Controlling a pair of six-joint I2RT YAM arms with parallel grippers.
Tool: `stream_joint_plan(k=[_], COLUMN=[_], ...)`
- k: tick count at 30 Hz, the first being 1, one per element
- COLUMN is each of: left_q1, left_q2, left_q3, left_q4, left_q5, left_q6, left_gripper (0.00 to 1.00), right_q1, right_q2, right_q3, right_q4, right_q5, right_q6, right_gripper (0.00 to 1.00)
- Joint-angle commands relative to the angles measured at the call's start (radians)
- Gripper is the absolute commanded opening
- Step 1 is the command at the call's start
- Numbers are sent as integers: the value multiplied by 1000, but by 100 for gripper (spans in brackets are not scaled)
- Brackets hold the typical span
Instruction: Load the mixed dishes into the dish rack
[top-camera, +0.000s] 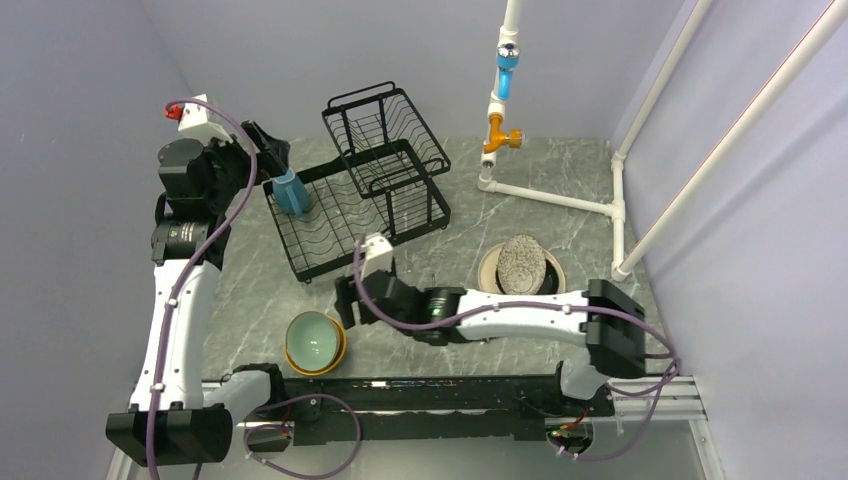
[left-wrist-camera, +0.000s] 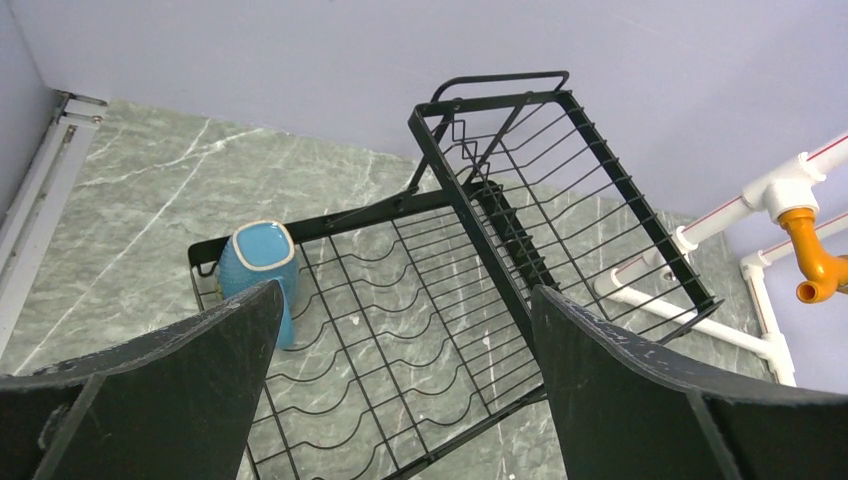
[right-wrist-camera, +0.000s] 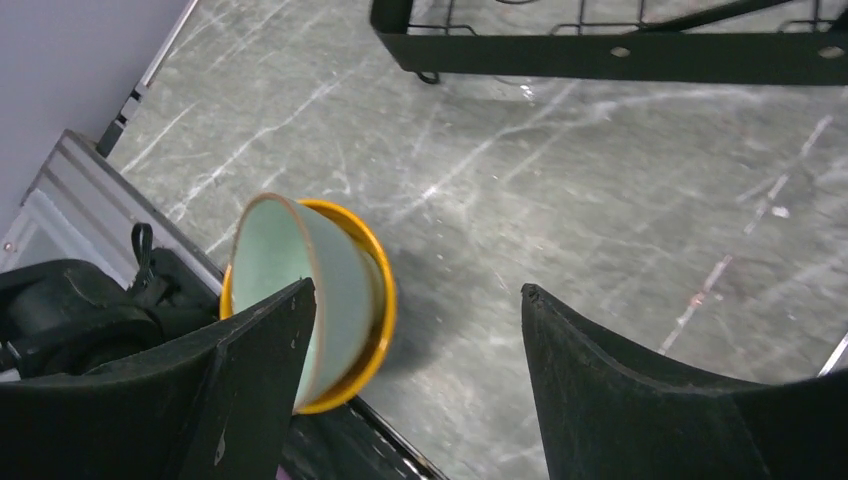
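Observation:
The dish rack (top-camera: 340, 235) (left-wrist-camera: 500, 240) (right-wrist-camera: 600, 55) stands at the back left, its raised basket (top-camera: 385, 125) at the right end. A blue cup-like dish (top-camera: 291, 192) (left-wrist-camera: 258, 265) sits upside down in the lower tray's left corner. My left gripper (top-camera: 272, 158) (left-wrist-camera: 407, 290) hangs open above that tray, well clear of the cup, holding nothing. A mint-green bowl (top-camera: 312, 338) (right-wrist-camera: 300, 280) nests in an orange bowl (top-camera: 338, 352) (right-wrist-camera: 380, 320) near the front edge. My right gripper (top-camera: 345, 300) (right-wrist-camera: 418, 288) is open right beside them, their rims showing between its fingers. A speckled grey plate (top-camera: 522, 264) rests on a pink-cream plate (top-camera: 488, 268).
A white pipe frame (top-camera: 560, 198) with blue and orange fittings (top-camera: 500, 130) stands at the back right. Walls close in on the left, back and right. The arms' mounting rail (top-camera: 420, 385) runs along the near edge, right by the bowls.

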Motion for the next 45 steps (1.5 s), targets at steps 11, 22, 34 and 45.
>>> stream_joint_plan(k=[11,22,34,45], left_q1=[-3,-4,-4,-4], left_q2=[13,17,37,46], left_q3=[19,17,30,21], left_q4=[19,23,4,22], left_q5=[30,34,47,60], left_q6=[25,25,24,19], left_gripper=[99,99,99,100], right_q1=[185,216,218,218], right_q2=[343,486,499,376], right_q3=[424,552,550,487], right_q4=[-270,-381,-364,-273], right_q5=[344,421,446,484], right_q6=[-96,-134,-170,-174], right_gripper=[69,45,16,0])
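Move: The green bowl, nested in the yellow bowl, lies about 11 cm to the right hand's left and 5 cm back, some 9 cm below it. The yellow bowl beneath it is about 10 cm left and 5 cm back. The dish rack's middle is roughly 20 cm ahead and 2 cm left, the screwdriver about 13 cm right and 1 cm ahead. From the left hand the green bowl is some 24 cm back, 7 cm right and 30 cm below. Leftward and a little back first, then down, the right hand travels about 6 cm left, 5 cm down and 3 cm back to the right-hand rim of the green bowl. It rolls some 30 degrees, left side down, on the way, and the wide-open fingers narrow through the approach, then close across the rim and pinch the bowl's wall between the tips. ##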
